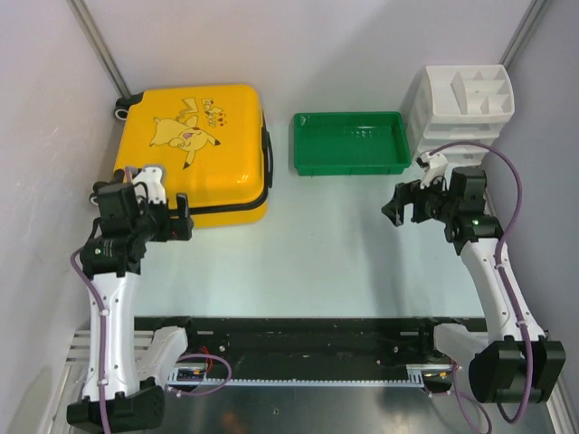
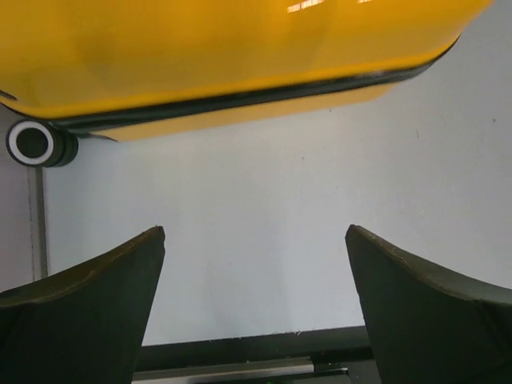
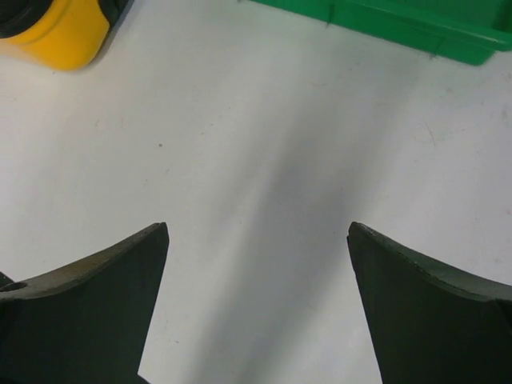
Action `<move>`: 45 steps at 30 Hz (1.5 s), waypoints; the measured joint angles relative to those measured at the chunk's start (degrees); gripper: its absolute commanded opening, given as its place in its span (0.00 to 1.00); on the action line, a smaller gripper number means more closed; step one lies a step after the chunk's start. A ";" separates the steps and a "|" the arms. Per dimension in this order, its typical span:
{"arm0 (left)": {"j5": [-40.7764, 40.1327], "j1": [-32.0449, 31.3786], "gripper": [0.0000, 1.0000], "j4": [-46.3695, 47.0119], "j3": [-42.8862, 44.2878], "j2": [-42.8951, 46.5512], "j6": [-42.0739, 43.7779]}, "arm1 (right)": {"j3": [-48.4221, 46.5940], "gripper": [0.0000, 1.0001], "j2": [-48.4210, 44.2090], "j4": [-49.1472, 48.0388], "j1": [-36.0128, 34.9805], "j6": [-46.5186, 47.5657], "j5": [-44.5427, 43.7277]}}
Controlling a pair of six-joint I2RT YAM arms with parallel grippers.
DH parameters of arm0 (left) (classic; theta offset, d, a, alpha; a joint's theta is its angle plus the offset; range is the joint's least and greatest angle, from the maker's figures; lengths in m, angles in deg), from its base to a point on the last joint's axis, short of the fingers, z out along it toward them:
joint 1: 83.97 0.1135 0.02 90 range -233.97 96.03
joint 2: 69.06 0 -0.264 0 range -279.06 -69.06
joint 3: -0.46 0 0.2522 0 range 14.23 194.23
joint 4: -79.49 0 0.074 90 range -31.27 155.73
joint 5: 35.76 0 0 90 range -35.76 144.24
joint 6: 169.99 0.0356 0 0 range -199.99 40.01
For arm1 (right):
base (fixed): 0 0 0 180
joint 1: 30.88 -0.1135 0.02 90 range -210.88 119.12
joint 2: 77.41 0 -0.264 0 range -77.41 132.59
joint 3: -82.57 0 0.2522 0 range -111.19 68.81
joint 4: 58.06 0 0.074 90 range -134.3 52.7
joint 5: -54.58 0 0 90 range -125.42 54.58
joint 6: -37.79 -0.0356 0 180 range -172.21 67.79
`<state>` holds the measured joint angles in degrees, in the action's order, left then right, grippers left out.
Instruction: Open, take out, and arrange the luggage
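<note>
The luggage (image 1: 194,145) is a small yellow suitcase with a cartoon print. It lies flat and closed at the back left of the table, with its black zipper band along the near side. My left gripper (image 1: 184,221) hovers open just in front of the suitcase's near edge and holds nothing. In the left wrist view the yellow shell (image 2: 240,56) and one wheel (image 2: 32,142) fill the top, beyond my open left gripper (image 2: 256,232). My right gripper (image 1: 398,205) is open and empty over the table, right of centre. The right wrist view catches a corner of the suitcase (image 3: 60,28) far from the gripper (image 3: 258,228).
A green plastic tray (image 1: 348,142) stands at the back centre, its edge also in the right wrist view (image 3: 400,20). A white compartmented organizer (image 1: 461,108) stands at the back right, close behind my right arm. Walls close off the left, back and right sides.
</note>
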<state>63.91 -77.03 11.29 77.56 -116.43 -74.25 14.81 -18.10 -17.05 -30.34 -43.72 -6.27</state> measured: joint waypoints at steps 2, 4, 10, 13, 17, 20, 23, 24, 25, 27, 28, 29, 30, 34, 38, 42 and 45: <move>0.07 0.00 1.00 0.04 2.25 -1.70 -0.50 | 0.00 1.00 1.40 -2.16 -1.49 -0.61 0.33; 0.63 0.00 1.00 0.22 4.76 -3.63 -1.27 | -0.44 1.00 4.55 -4.72 -3.65 -2.36 0.92; 1.95 0.00 1.00 0.48 11.54 -7.30 -3.34 | -7.56 0.96 17.49 -10.10 -8.96 -8.00 0.42; 2.21 0.00 1.00 1.16 13.33 -8.59 -4.52 | -14.21 0.96 25.05 -13.51 -13.94 -9.84 -3.72; 2.56 0.00 1.00 1.44 13.79 -10.14 -5.84 | -23.98 0.94 34.93 -17.59 -21.46 -11.13 -11.39; 2.47 0.00 1.00 1.51 13.66 -10.75 -5.92 | -32.70 0.84 43.28 -19.58 -25.77 -12.26 -17.66; 1.62 0.00 1.00 1.55 13.35 -10.75 -5.95 | -41.29 0.75 52.02 -20.83 -28.20 -14.27 -21.64; 1.29 0.00 1.00 1.55 13.27 -10.75 -5.92 | -43.39 0.73 54.58 -21.31 -28.57 -15.06 -22.36; 1.01 0.00 1.00 1.53 13.20 -10.78 -5.95 | -45.68 0.71 57.27 -21.59 -28.81 -15.91 -22.99; 0.81 0.00 1.00 1.57 13.00 -10.78 -5.99 | -49.07 0.66 61.51 -22.12 -29.03 -17.46 -24.20; 0.72 0.00 1.00 1.57 12.81 -10.78 -6.05 | -50.69 0.64 63.71 -21.99 -29.20 -18.12 -24.57; 0.55 0.00 1.00 1.60 12.55 -10.78 -6.25 | -52.39 0.61 65.81 -22.05 -29.35 -19.04 -24.92; 0.44 0.00 1.00 1.55 12.35 -10.78 -6.34 | -53.62 0.60 67.32 -22.08 -29.38 -19.63 -25.09; -0.55 0.00 1.00 1.60 11.43 -10.99 -6.38 | -58.18 0.58 73.20 -22.18 -29.70 -22.12 -25.22; -0.98 0.00 1.00 1.60 10.56 -11.69 -6.34 | -60.96 0.58 76.04 -22.67 -30.27 -24.11 -23.89; -1.11 0.00 1.00 1.57 10.19 -12.61 -6.32 | -62.64 0.58 77.18 -23.30 -30.71 -26.03 -21.11; -1.11 0.00 1.00 1.60 10.16 -13.27 -6.34 | -63.63 0.57 77.88 -24.33 -30.97 -27.02 -19.69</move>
<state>62.80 -77.03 12.89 87.72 -129.70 -80.59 -48.82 59.78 -41.38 -61.31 -70.74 -25.97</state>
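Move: The luggage's right side, with its zip and black handle, lies some 26 cm ahead of the right hand, 33 cm to its left and 10 cm lower. The green tray's middle is about 33 cm ahead, 11 cm left and 20 cm below; the white drawer unit is roughly 35 cm ahead, 18 cm right and 12 cm below. From the left hand, that zip side lies about 25 cm ahead, 22 cm right and 10 cm lower. Leftward and forward in one fast sweep of some 40 cm, the right hand heads for the luggage's zip side, sinking about 8 cm into the gap beside the tray, rolling slightly and closing its empty fingers to a bit over half open. The left hand, wide open, rises, then sinks most of the way back while edging 5 cm forward towards the luggage's near side. ##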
